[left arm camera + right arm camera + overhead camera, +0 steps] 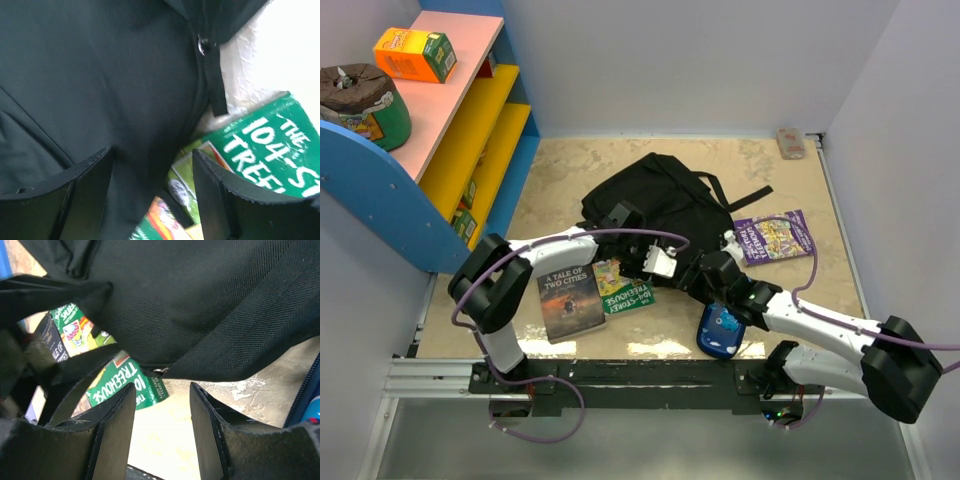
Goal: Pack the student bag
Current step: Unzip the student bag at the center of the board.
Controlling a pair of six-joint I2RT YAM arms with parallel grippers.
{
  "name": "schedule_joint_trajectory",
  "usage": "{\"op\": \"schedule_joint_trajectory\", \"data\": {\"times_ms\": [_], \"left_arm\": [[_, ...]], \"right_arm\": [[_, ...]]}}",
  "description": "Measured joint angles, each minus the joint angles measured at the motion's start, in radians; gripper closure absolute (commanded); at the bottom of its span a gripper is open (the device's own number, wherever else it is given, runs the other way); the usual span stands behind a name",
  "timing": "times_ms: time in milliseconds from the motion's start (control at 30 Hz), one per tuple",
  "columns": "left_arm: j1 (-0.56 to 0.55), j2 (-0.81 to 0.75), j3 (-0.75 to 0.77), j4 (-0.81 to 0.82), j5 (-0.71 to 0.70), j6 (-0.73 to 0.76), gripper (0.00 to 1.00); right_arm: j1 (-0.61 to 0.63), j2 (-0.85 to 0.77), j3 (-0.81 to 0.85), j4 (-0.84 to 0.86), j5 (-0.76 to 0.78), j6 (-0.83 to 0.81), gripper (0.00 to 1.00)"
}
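Observation:
The student bag (655, 200), a floppy black backpack, lies in the middle of the table. My left gripper (655, 262) is at its near edge; in the left wrist view it (151, 151) is open, with black bag fabric (100, 75) and a green treehouse book (260, 145) under the gap. My right gripper (705, 266) comes in from the right; it (161, 386) is open just below the bag's hem (200, 315), with bare table between its fingers. The green book (625, 285) pokes out from under the bag.
A dark "A Tale of Two Cities" book (570, 300) lies left of the green one. To the right of the bag lies a purple book (775, 238), and a blue pencil case (720, 330) sits near my right arm. A coloured shelf unit (470, 130) stands at left.

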Motion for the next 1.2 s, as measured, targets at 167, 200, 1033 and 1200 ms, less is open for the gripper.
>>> {"op": "schedule_joint_trajectory", "data": {"times_ms": [167, 200, 1033, 1200], "left_arm": [[-0.01, 0.018, 0.017, 0.01, -0.032, 0.103, 0.7], [-0.017, 0.047, 0.023, 0.028, -0.065, 0.146, 0.93], [0.024, 0.214, 0.462, -0.068, -0.071, -0.486, 1.0], [0.024, 0.214, 0.465, -0.077, -0.062, -0.544, 1.0]], "right_arm": [[0.0, 0.037, 0.0, 0.017, 0.0, 0.037, 0.5], [0.0, 0.037, 0.0, 0.017, 0.002, 0.053, 0.5], [-0.057, -0.241, -0.066, 0.182, 0.212, -0.113, 0.51], [-0.057, -0.183, -0.066, 0.202, 0.231, -0.126, 0.52]]}}
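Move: The near edge of the student bag lies about 3 cm ahead of the open left gripper, 1 cm to its right and 1 cm below. From the left hand, the zipper pull is some 6 cm right and level fore and aft. The green book's middle is about 6 cm left, 1 cm ahead and 3 cm down. From the right gripper, the zipper pull sits roughly 2 cm ahead, 4 cm left and 3 cm below. Bring the left gripper about 3 cm forward and slightly down, shutting its fingers to pinch the bag's near edge beside the zipper pull. Keep that hold and carry it up, forward and right, turning some 25 degrees counter-clockwise. Meanwhile, dip the open right gripper forward and right, then raise it well clear, its fingers tipping upward, and let it sink slightly. ##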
